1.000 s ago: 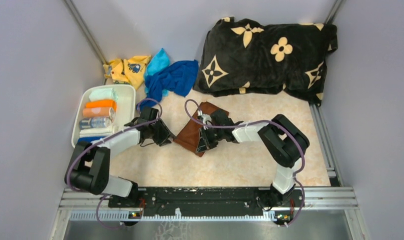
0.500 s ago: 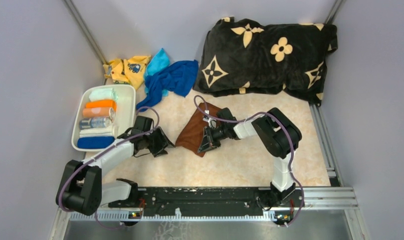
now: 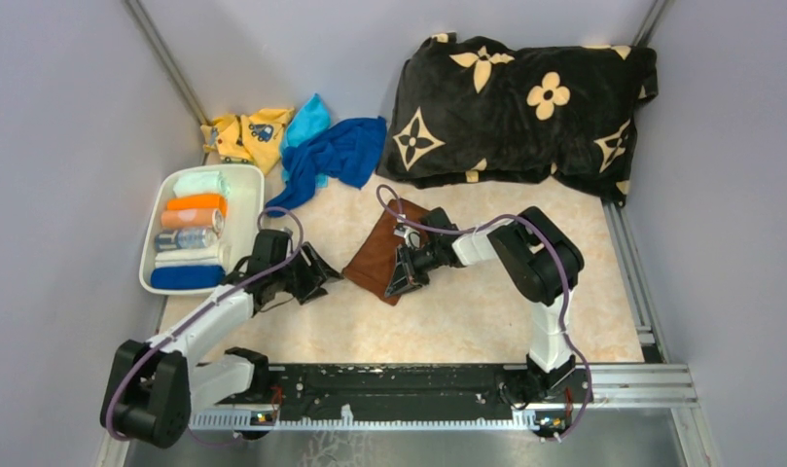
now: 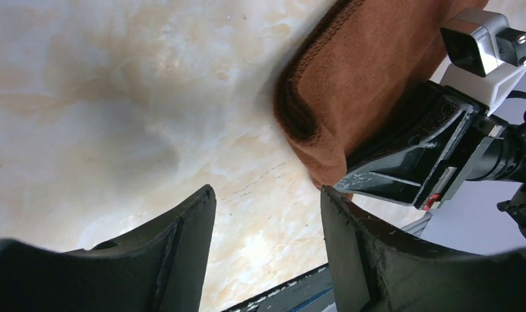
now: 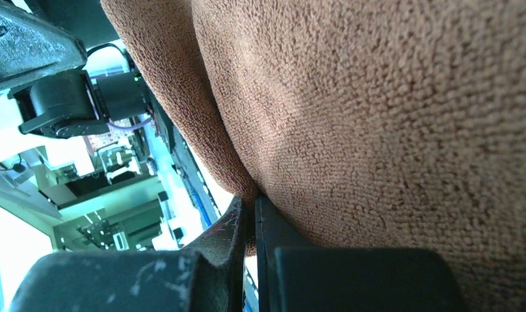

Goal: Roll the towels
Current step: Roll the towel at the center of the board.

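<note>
A brown towel (image 3: 377,253) lies folded on the pale tabletop, its thick folded edge (image 4: 357,84) close in the left wrist view. My right gripper (image 3: 401,280) is shut on its near corner; the right wrist view shows a fold of brown cloth (image 5: 377,117) pinched between the jaws (image 5: 253,203). My left gripper (image 3: 323,276) is open just left of the towel with only table between its fingertips (image 4: 266,190). A dark blue towel (image 3: 336,156) and a cyan towel (image 3: 308,119) lie crumpled together at the back.
A white bin (image 3: 248,183) at the left holds several rolled cloths. A yellow printed cloth (image 3: 243,134) sits in the back left corner. A big black flowered cushion (image 3: 520,97) fills the back right. Grey walls close in both sides.
My left gripper has opened and risen a little, shifting slightly toward the near side, still beside the brown towel. The right gripper stays shut on the towel, which now lies flatter.
</note>
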Available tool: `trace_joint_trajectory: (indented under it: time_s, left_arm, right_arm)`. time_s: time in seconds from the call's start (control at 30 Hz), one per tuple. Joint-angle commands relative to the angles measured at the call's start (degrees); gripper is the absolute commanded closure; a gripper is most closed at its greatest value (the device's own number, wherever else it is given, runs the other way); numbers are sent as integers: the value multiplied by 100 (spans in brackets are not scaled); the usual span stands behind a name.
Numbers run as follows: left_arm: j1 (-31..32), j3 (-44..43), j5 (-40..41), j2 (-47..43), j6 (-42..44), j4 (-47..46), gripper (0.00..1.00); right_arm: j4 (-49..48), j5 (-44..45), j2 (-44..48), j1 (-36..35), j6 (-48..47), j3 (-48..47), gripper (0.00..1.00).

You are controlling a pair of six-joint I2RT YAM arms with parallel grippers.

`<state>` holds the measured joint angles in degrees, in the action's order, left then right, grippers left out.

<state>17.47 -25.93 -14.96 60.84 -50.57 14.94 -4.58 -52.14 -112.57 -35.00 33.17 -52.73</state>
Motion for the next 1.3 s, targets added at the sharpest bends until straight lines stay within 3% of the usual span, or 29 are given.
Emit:
trace_joint_trajectory:
  time_s: [0.0,0.17,0.4,0.67,1.03,1.07,1.27]
  left_arm:
    - [-12,107,-725,460,-69,-939,33]
    - [2,23,-892,1017,-170,-1605,39]
    - [17,-62,-1008,1520,-171,-1962,60]
    - [19,-245,-852,1878,-208,-2009,54]
    - [28,-517,-584,2485,-260,-1358,58]
    - [28,-529,-572,2514,-261,-1322,59]
    - [28,-525,-417,2542,-315,-1090,63]
  right_arm:
    - [383,222,-114,29,-293,-186,100]
    - [620,272,-110,28,-431,-327,100]
    - [746,305,-89,29,-452,-439,100]
    - [953,388,50,29,-653,-514,100]
    - [1822,1145,937,-160,-1461,-900,75]
    - [1935,1281,1066,-203,-1537,-943,69]
    - [2366,2890,1948,-918,-2286,-1193,60]
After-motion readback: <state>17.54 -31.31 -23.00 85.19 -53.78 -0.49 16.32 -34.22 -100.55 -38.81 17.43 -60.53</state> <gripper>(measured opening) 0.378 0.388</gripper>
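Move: The brown towel's turned-up left corner lies about 3 cm ahead of the open left hand, 4 cm to its right and 4 cm below; the towel's middle is some 7 cm ahead, 12 cm right and 5 cm down. The blue towel lies about 25 cm straight ahead, 5 cm lower. The shut right hand already holds the towel's near corner, with the left corner about 9 cm to its left and 3 cm ahead, level with it. The left fingers come down around the brown towel's turned-up left corner, moving about 3.5 cm each forward, right and down while partly closing over it. The right hand first keeps its pinch on the near corner, almost still, then opens, lets go and lifts about 4 cm, drifting some 2 cm forward as the wrist tips its fingers about 20 degrees. ##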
